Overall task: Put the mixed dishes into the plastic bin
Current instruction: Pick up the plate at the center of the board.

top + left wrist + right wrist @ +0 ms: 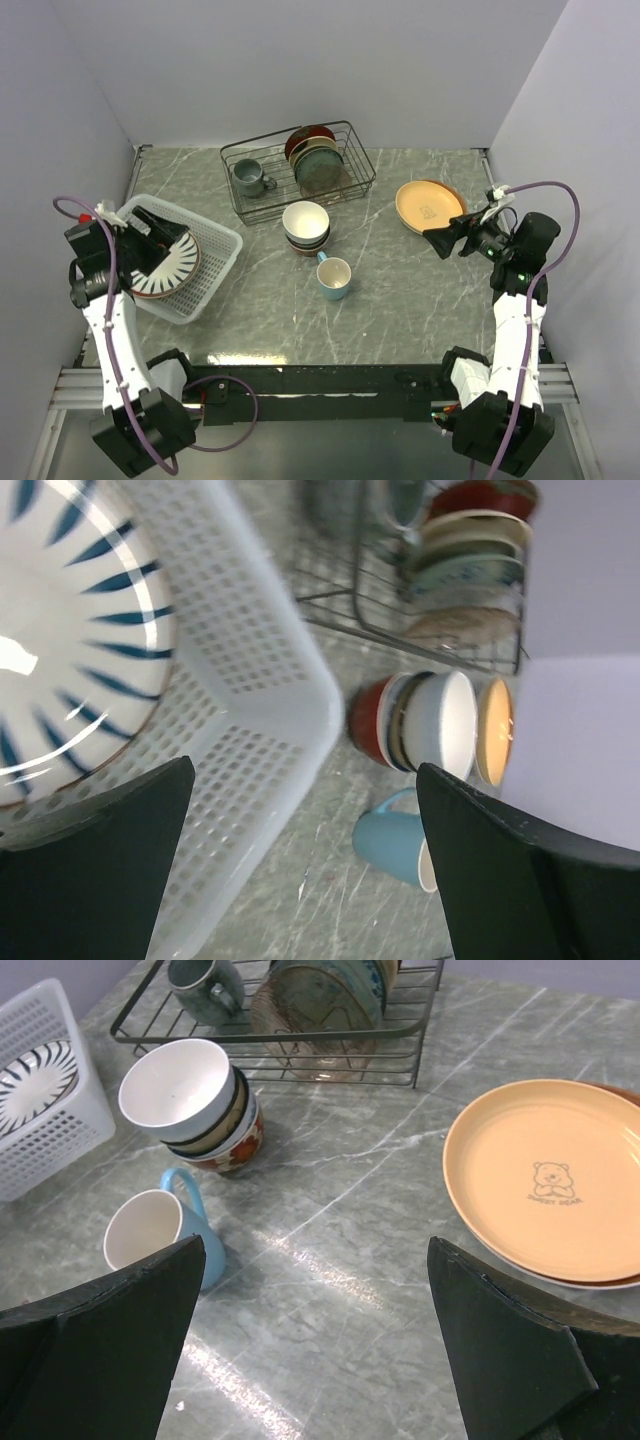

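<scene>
The white plastic bin [226, 243] stands at the left with a white plate with dark radial stripes [176, 266] lying in it. My left gripper [152, 232] hovers open over that plate [70, 630], holding nothing. A stack of bowls [306, 226] sits mid-table with a light blue mug [334, 278] upright just in front of it. The tan plate [430, 205] lies flat at the right. My right gripper [443, 240] is open and empty just in front of it, facing the mug [150, 1235] and the tan plate [545, 1175].
A black wire rack [298, 170] at the back holds a grey mug [250, 178] and several upright plates [315, 155]. Grey walls close in the table on the left, back and right. The bin's corner [300, 690] lies close to the bowls [430, 725].
</scene>
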Available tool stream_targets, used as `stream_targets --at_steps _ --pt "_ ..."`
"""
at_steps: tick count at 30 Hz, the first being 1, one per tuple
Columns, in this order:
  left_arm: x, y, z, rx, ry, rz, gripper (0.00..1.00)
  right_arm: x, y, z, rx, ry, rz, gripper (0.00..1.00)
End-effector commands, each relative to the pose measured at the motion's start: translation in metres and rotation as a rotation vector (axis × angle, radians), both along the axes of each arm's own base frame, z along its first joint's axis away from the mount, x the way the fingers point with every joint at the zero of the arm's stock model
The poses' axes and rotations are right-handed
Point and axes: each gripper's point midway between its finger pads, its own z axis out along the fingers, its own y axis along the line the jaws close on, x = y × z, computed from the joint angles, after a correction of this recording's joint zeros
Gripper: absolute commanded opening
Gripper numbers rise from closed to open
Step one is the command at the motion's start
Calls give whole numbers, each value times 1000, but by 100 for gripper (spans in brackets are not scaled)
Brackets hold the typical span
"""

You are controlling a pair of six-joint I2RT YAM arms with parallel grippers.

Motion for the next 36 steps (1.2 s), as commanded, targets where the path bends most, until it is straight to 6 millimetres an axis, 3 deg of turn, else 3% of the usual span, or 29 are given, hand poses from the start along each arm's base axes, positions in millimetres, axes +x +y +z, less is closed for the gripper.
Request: stream_targets --at_steps 1,8,16,20,28,33,36 --pt "6 -28 33 74 -223 -190 99 2 -5 9 -40 -56 7 100" --pt "14 -53 45 145 -324 -306 99 8 -16 -3 -102 -21 -26 100" --pt "25 -62 54 310 -409 -302 99 6 -30 -9 -229 18 -48 100" --pt "10 -76 81 356 -564 -331 99 8 -36 -5 -288 17 -63 100" --pt "6 -75 80 388 -546 -320 99 13 -44 1 -427 1 -87 100" --pt "6 -90 66 347 -491 -455 99 16 -38 -21 -613 45 -79 100" --pt "5 -91 67 351 -499 -461 99 21 -37 -39 -702 90 -94 100"
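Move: The right hand, empty and open, has the orange plate about 22 cm ahead, roughly 3 cm to its right and some 18 cm below. The stacked bowls stand about 29 cm to that hand's left and 19 cm ahead, the blue mug about 23 cm left and 6 cm ahead, both near table height. The left hand, empty, is over the bin, whose middle lies some 3 cm left, 3 ahead and 15 below; the plate is roughly 60 cm right and 20 ahead of it. The right hand, open and touching nothing, closes only a little on the orange plate: it eases about 4 cm to the right while sinking, rises slightly, then swings back left and down, ending some 3 cm lower and slightly farther out, as it rolls about 30 degrees, left side dropping, so the fingers point more steeply down. Meanwhile the open left hand withdraws from above the plates in the bin, going about 8 cm right and climbing before it dips again, while its fingers tip up from the bin and turn clockwise some 20 degrees and its left side rises. ##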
